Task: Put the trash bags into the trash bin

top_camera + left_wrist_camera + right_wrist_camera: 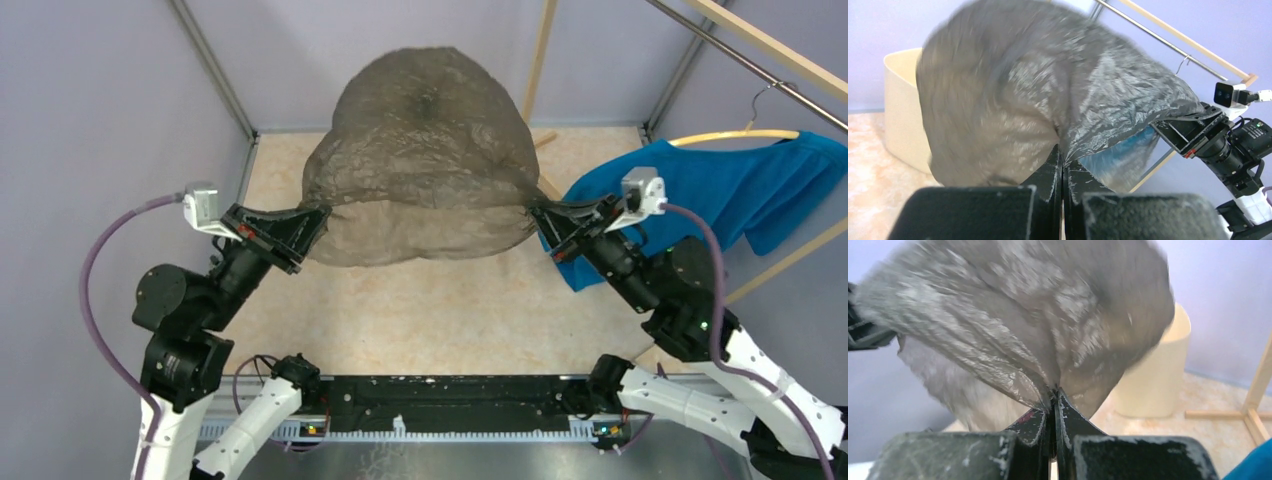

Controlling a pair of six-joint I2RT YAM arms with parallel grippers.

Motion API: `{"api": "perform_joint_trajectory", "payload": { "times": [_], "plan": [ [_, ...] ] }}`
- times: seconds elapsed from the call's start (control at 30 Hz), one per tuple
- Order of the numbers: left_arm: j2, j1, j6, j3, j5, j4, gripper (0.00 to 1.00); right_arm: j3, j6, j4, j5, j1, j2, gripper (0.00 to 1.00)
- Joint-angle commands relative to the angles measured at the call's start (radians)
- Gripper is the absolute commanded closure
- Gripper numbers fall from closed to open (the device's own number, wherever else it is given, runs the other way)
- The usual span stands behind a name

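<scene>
A wrinkly grey-brown trash bag (425, 150) billows in the air between my two arms, its mouth stretched wide. My left gripper (322, 212) is shut on the bag's left edge, and my right gripper (534, 212) is shut on its right edge. In the left wrist view the closed fingertips (1063, 159) pinch the plastic (1048, 90); the right wrist view shows the same pinch (1054, 392) on the bag (1023, 305). The cream-beige trash bin (900, 110) stands behind the bag (1155, 375). From above, the bag hides the bin.
A blue cloth garment (720, 190) hangs on a wooden hanger (735, 135) at the right, close behind my right arm. A wooden frame (1253, 405) stands on the speckled floor (430, 310). Lilac walls enclose the cell.
</scene>
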Motion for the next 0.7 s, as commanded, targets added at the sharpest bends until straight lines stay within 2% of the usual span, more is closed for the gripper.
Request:
{"api": "perform_joint_trajectory", "payload": {
  "times": [0.0,0.1,0.27,0.33,0.53,0.67],
  "plan": [
    [-0.011,0.0,0.037,-0.125,0.011,-0.064,1.0,-0.114,0.004,-0.067,0.044,0.001,0.022,1.0],
    [-0.037,0.0,0.072,-0.155,-0.048,-0.14,1.0,-0.193,0.041,-0.08,0.049,0.001,0.002,1.0],
    [-0.013,0.0,0.131,-0.129,-0.293,-0.312,1.0,-0.24,0.041,-0.108,0.097,0.001,0.006,1.0],
    [0.014,-0.001,0.127,-0.125,-0.339,-0.364,1.0,-0.255,0.035,-0.114,0.102,0.001,0.025,1.0],
    [0.037,0.0,0.132,-0.148,-0.338,-0.432,1.0,-0.359,0.079,-0.123,0.087,0.001,0.088,1.0],
    [0.038,0.0,0.191,-0.078,-0.313,-0.497,1.0,-0.367,0.12,-0.206,0.099,0.001,0.061,1.0]
  ]
}}
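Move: Both my hands still pinch the bag's rim, high over the table. From my left hand the trash bin stands about 41 cm ahead, 13 cm to the right and 35 cm down; from my right hand, some 40 cm ahead, 14 cm to the left and 33 cm down. The wooden rack foot is roughly 22 cm right of the bin and 8 cm farther out. The blue shirt hangs about 29 cm right of my right hand, 11 cm ahead and 15 cm lower. I sweep both hands down together, the bag's rim still pinched in each: my right hand drops about 23 cm, my left some 18 cm, easing a little forward and, later, to the left. Both sets of fingers tip downward, and my left wrist also rolls and turns counter-clockwise, bringing the spread bag down on the near side of the bin. ##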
